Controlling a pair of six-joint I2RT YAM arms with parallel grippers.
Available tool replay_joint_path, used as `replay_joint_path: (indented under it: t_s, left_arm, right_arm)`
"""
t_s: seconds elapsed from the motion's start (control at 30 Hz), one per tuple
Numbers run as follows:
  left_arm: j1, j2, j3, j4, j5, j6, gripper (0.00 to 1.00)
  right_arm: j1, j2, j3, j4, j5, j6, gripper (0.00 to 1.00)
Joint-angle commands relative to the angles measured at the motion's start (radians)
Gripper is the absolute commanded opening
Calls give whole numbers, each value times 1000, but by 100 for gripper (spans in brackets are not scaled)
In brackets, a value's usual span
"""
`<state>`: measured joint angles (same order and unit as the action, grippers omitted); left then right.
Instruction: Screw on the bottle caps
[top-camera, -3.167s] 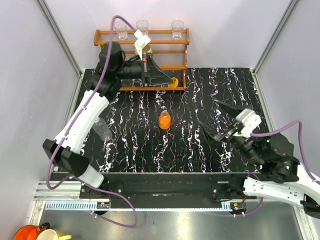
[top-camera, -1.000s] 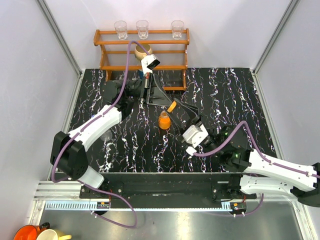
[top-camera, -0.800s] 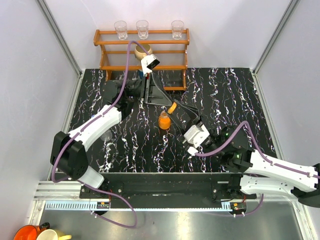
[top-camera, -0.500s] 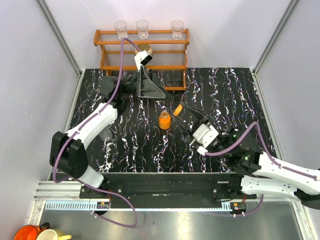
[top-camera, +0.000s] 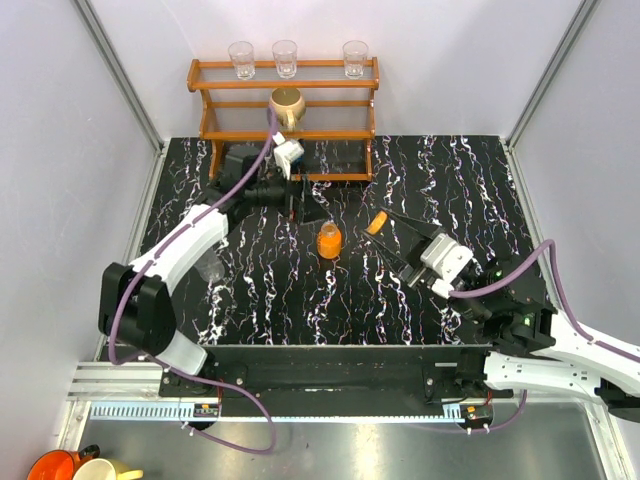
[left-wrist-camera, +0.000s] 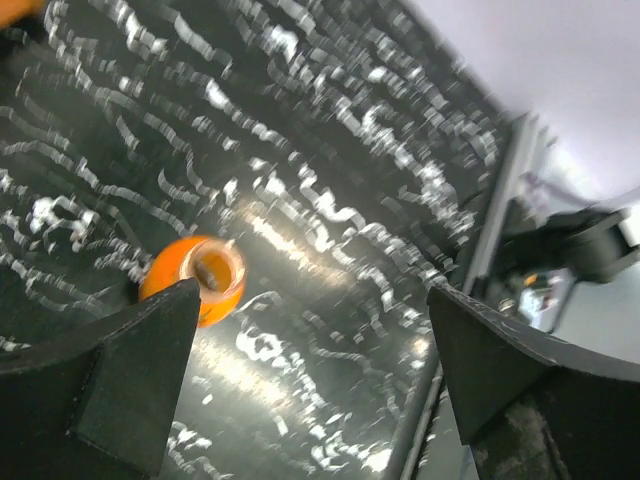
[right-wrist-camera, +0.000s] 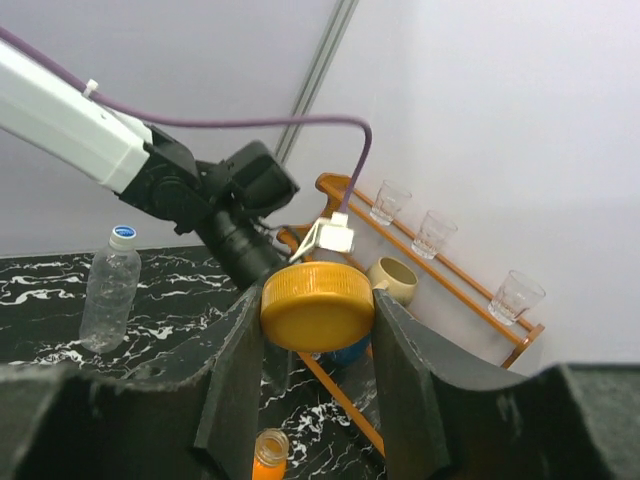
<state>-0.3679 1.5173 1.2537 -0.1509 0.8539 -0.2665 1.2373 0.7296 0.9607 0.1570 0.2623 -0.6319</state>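
My right gripper (top-camera: 380, 224) is shut on the orange cap (right-wrist-camera: 317, 305), which hangs in the air right of the small orange bottle (top-camera: 329, 240). That bottle stands uncapped mid-table, and its open mouth shows in the left wrist view (left-wrist-camera: 195, 280) and below the cap in the right wrist view (right-wrist-camera: 268, 455). My left gripper (top-camera: 303, 207) hovers just behind and left of the bottle, open and empty (left-wrist-camera: 310, 380). The clear bottle (right-wrist-camera: 110, 285) stands at the left beside the left arm (top-camera: 207, 262), with a white, blue-rimmed cap (right-wrist-camera: 122, 235) on its neck.
A wooden rack (top-camera: 285, 85) stands at the back with three clear glasses (top-camera: 285, 53) on top and a tan mug (top-camera: 287, 103) on a shelf. A blue container (right-wrist-camera: 340, 350) shows behind the held cap. Grey walls enclose the black marbled table (top-camera: 450, 180).
The orange cap has passed from my left gripper to my right, which drew back to the right with it. My left gripper opened, swung toward the rack and came back near the bottle.
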Motion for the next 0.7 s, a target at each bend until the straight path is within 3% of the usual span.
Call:
replay_joint_path:
  t_s: [0.0, 0.3, 0.67]
  left_arm:
    - [-35, 53, -54, -102, -153, 347, 99]
    - [-135, 95, -151, 126, -335, 372, 99]
    - [-164, 198, -122, 186, -464, 348, 99]
  right_arm:
    - [11, -1, 33, -17, 41, 34, 44]
    - [11, 1, 35, -22, 57, 41, 44]
    - [11, -32, 21, -43, 80, 55, 45]
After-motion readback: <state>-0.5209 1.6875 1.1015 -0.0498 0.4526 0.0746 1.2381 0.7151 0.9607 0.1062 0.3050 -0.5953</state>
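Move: The open orange bottle stands almost below the left gripper: its middle is about 19 cm lower, 3 cm ahead and 3 cm to the right. The clear water bottle stands some 28 cm to the left of the orange bottle and 7 cm nearer the base; the blue mug in the rack stands about 22 cm beyond the orange bottle and 10 cm to its left. From the right gripper, which holds the orange cap, the orange bottle lies roughly 20 cm ahead, 7 cm left and 39 cm below. Bring the wide-open left gripper down about 14 cm to the neck of the orange bottle, fast at first and then easing, and add a couple of centimetres forward near the end. Meanwhile tip its right-pointing fingers some 25 degrees farther down, so that the neck comes between the two pads; don't close them yet. ##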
